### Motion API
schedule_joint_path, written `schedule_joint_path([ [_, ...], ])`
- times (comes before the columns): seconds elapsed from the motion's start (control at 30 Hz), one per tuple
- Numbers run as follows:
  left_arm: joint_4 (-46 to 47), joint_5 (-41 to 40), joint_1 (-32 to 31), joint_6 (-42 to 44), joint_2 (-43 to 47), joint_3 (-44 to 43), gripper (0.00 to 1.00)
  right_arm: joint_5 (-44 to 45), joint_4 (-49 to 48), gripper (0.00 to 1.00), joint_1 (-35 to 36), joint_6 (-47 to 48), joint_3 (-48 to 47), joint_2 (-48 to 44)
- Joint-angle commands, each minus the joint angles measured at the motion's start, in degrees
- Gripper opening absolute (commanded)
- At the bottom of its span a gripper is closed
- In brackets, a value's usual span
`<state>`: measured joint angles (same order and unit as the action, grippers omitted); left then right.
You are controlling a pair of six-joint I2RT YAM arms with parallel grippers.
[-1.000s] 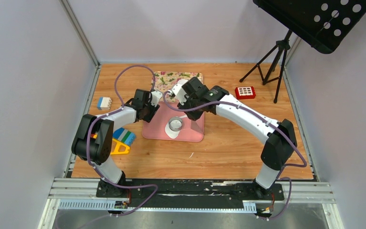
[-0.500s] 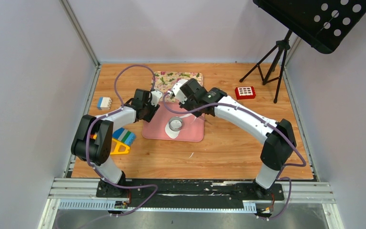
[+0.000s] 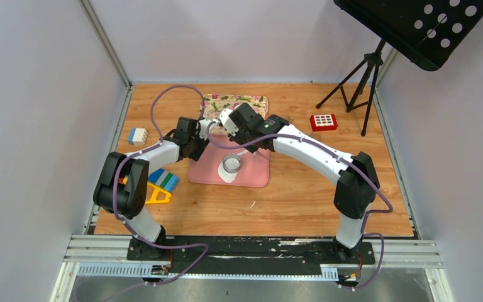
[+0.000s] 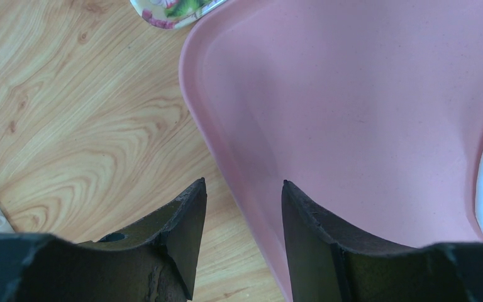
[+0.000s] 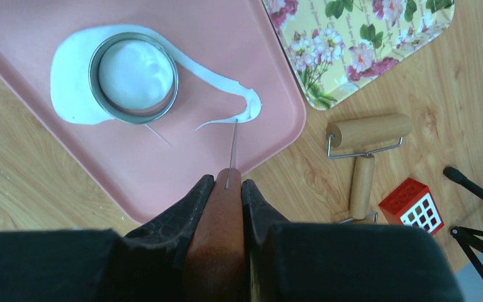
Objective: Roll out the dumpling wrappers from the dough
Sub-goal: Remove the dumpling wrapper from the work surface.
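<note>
In the right wrist view a metal ring cutter (image 5: 133, 77) stands on the white dough (image 5: 69, 88) sheet on the pink mat (image 5: 163, 170). Inside the ring lies a round white dumpling wrapper (image 5: 132, 72). A thin curled dough scrap (image 5: 239, 100) trails off to the right of the ring. My right gripper (image 5: 227, 181) is shut on a brown-handled needle tool (image 5: 223, 226), and its needle tip touches the scrap's end. My left gripper (image 4: 244, 182) is open, with the mat's left edge (image 4: 226, 157) running between its fingers. From above, the ring cutter (image 3: 231, 165) sits below both grippers.
A floral tray (image 5: 365, 44) lies beyond the mat. A wooden roller (image 5: 365, 151) and a red block (image 5: 413, 204) lie on the table to the right. Coloured blocks (image 3: 163, 180) and a blue-white block (image 3: 138, 135) lie to the left. A tripod (image 3: 360, 82) stands at the back right.
My right arm has swung left and a little farther back with the needle tool in it. The left arm, the ring and the dough have not moved.
</note>
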<state>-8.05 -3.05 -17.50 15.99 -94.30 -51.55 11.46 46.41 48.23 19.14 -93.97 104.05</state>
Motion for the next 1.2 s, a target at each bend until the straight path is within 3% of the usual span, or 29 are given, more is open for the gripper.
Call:
schedule_joint_path([
  [0.0,0.16,0.66,-0.17,0.17,2.59,-1.23,0.55,1.51,-2.77,0.00,0.42,-0.86,-3.82,2.36],
  [0.23,0.61,1.58,-0.17,0.07,2.89,-0.97,0.55,1.94,-7.51,0.00,0.62,0.55,-5.08,5.27],
  [0.7,0.69,1.73,-0.17,0.04,3.41,-0.75,0.55,-13.55,-14.42,0.00,0.69,2.21,-10.35,10.43],
  [1.17,0.98,1.82,-0.17,-0.14,3.77,-0.48,0.56,-10.19,-21.99,0.00,0.46,5.66,-11.53,5.53],
])
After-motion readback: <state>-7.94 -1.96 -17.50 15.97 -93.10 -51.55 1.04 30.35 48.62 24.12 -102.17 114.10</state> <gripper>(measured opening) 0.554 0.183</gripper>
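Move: The right hand holds the spatula by its handle, blade down. The dough strip on the pink tray is about 8 cm ahead of the hand, 4 cm left and 15 cm below. The steel cutter ring lies about 4 cm nearer the base than the strip and 6 cm farther left; the floral board's middle is some 16 cm beyond the strip and 4 cm left of it. From the left hand, the strip lies about 17 cm right and 3 cm ahead. Keep the spatula pinched and sweep the right hand about 9 cm to the left and some 4 cm forward at nearly constant height, first on a diagonal, then almost straight left towards the left gripper. Let the blade tip, already at the strip's loose end, drag it along past the far side of the ring, while the wrist tilts its left side up and turns counter-clockwise, some 10 degrees each. ##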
